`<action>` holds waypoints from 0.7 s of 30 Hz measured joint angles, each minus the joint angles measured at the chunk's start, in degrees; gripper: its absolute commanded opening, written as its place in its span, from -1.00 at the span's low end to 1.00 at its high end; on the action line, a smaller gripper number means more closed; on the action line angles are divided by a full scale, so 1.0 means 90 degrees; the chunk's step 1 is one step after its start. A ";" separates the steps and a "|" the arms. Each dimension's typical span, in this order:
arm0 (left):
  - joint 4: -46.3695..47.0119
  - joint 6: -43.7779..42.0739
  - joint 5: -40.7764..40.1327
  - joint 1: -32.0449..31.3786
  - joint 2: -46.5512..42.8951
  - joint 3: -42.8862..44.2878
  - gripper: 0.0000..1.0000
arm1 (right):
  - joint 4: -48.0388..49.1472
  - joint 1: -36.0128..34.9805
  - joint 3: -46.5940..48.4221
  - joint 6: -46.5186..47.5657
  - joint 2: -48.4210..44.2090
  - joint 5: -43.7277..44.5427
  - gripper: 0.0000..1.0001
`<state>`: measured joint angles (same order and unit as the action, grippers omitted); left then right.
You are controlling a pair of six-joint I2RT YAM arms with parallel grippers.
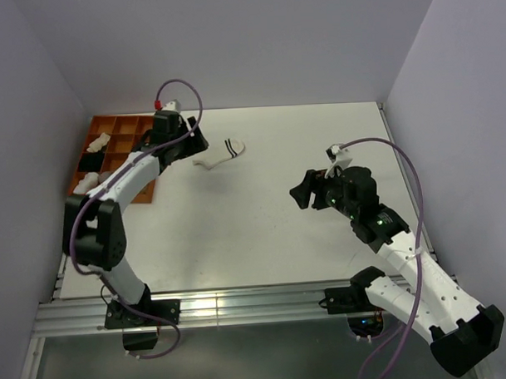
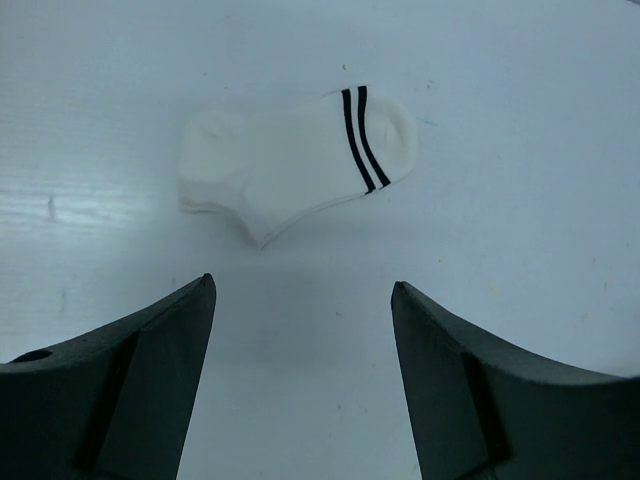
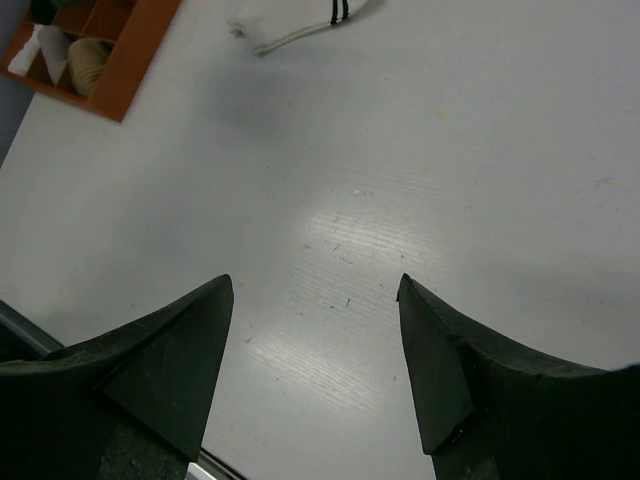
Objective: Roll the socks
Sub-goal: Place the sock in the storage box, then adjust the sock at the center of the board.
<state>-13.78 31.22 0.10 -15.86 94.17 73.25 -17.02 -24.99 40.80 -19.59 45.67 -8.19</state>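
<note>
One short white sock with two dark stripes lies flat on the white table, at the back left of centre. In the left wrist view the sock sits just beyond my fingertips, striped toe to the right. My left gripper is open, hovering just short of it with nothing between the fingers; from above the left gripper is right beside the sock's left end. My right gripper is open and empty over the table's right half, well away from the sock. In its wrist view the right gripper frames bare table.
An orange compartment tray stands at the table's back left, under the left arm, holding white bundles and a black one. In the right wrist view the tray shows a tan bundle. Grey walls close in on three sides.
</note>
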 measured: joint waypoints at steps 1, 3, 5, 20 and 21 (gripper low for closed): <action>0.0083 0.0000 0.0000 -0.0056 0.0262 0.0131 0.52 | 0.0002 0.0000 -0.0024 -0.0002 -0.0056 -0.0007 0.48; 0.0279 -0.0007 0.0000 -0.0160 0.0855 0.0457 0.52 | 0.0046 0.0000 -0.0100 -0.0005 -0.0138 -0.0027 0.47; 0.0432 -0.0015 0.0000 -0.0238 0.1319 0.0699 0.52 | 0.0095 0.0000 -0.0206 -0.0007 -0.0206 -0.0058 0.47; 0.1129 0.0068 -0.0029 -0.0374 0.3378 0.1581 0.50 | 0.0109 0.0000 -0.0549 -0.0005 -0.0566 -0.0226 0.46; 0.1168 0.0143 -0.0015 -0.0381 0.3385 0.1581 0.51 | 0.0117 0.0000 -0.0563 -0.0007 -0.0571 -0.0226 0.46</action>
<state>-3.27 32.51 -0.03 -19.29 124.64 87.48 -15.97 -24.99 35.73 -19.66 40.53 -10.22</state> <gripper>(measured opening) 0.753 0.730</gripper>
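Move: The flat white striped sock lies about 10 cm ahead of the left hand and 6 cm to its right, some 16 cm below the open fingers. The storage box has its middle some 9 cm ahead and 25 cm to the left, with the brown rolled sock in its near row, about 4 cm back and 20 cm to the left. From the right hand, the white sock is about 29 cm ahead, 20 cm to the left and 20 cm below. Towards the white striped sock, the left hand sinks some 13 cm while going about 8 cm forward and 6 cm to the right, away from the storage box. The level travel fades first, so the last stretch is nearly straight down, with the fingers tipping about 5 degrees further down. They stay wide open, ending low over the sock's near edge; touch can't be made out. ##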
